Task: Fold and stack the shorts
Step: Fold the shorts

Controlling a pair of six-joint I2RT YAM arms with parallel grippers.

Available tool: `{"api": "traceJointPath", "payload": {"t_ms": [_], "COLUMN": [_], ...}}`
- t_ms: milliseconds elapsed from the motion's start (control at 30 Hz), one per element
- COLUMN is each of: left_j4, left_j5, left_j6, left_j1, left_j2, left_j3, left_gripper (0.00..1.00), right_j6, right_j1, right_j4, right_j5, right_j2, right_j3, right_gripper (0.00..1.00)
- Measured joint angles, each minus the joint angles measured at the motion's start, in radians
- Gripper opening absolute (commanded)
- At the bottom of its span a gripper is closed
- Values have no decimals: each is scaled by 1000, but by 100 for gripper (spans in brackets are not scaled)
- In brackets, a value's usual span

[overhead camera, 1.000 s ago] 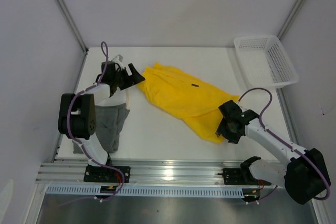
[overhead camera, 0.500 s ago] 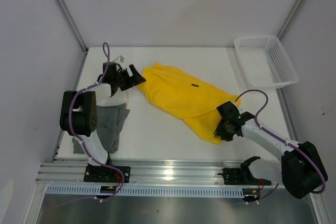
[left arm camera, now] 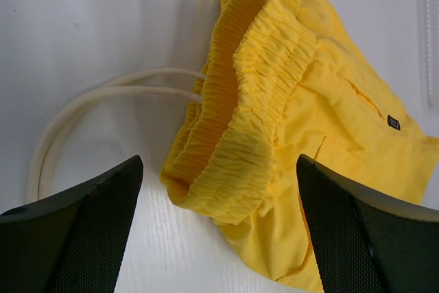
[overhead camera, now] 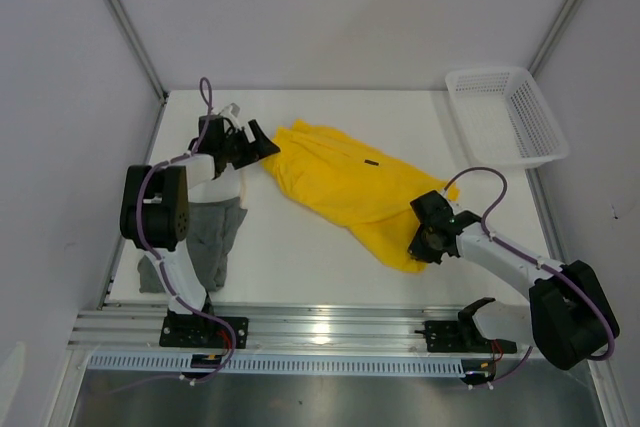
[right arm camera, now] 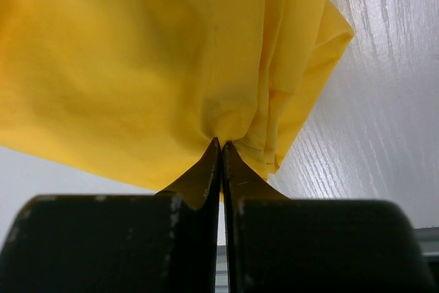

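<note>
The yellow shorts lie spread across the middle of the table, waistband to the left. My left gripper stands open at that waistband, its fingers on either side of the elastic edge. My right gripper is shut on the yellow shorts' leg hem, the cloth bunched at the fingertips. The dark grey shorts lie at the near left, partly under the left arm.
A white mesh basket sits at the far right corner. A cream drawstring loop lies on the table left of the waistband. The metal rail runs along the near edge.
My right gripper has moved left onto the yellow hem and shut on it. The left gripper edged slightly toward the waistband, still open.
</note>
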Motion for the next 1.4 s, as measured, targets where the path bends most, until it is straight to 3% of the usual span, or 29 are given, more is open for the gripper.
{"api": "traceJointPath", "payload": {"t_ms": [100,267,433,500,600,633,667,933,1233,1400], "left_j4": [0,1,-24,-51,-84,-96,-109,-224,-507,-612], "left_j5": [15,35,45,44,43,44,45,37,-124,-162], "left_j6": [3,9,34,46,64,72,79,96,154,182], "left_j1": [0,-3,-21,-33,-47,-50,-52,-51,-34,-27], "left_j2": [20,47,73,84,101,108,117,141,156,207], "left_j3": [30,63,101,126,163,176,191,275,612,696], "left_gripper": [86,64,64,57,27,4,0,0,0,0], "right_j6": [-12,-31,-38,-41,-48,-50,-53,-62,-79,-79], "right_j1": [-11,-29,-40,-45,-49,-51,-54,-91,-105,-107], "right_j4": [0,0,-1,-1,-2,-4,-8,-64,-82,-68], "right_j5": [0,-1,-5,-8,-8,-8,-9,23,45,46], "right_j2": [0,0,0,0,0,0,0,1,32,35], "right_j3": [12,23,23,24,28,29,32,60,66,66], "right_gripper": [0,0,0,0,0,0,0,0,0,0]}}
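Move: The yellow shorts' waistband end gapes between and just beyond the open left fingers, roughly 2 cm ahead, 3 cm to the right and 1 cm below. The white drawstring lies some 9 cm back and 6 cm left of that hand, and the folded grey shorts about 23 cm back and 16 cm left, both about 6 cm down. The right fingers already hold the yellow shorts' near corner; from them the waistband end is about 27 cm forward, 34 cm left and slightly above. Ease the open left gripper a few centimetres right and forward over the waistband end and shut the fingers fully, pinching the cloth. Then carry it up about 7 cm while reaching another 5 cm forward and swinging back left, the hand's left side rolling up some 10 degrees. Keep the right pinch on the near corner and draw it about 3 cm right, away from the left hand. ##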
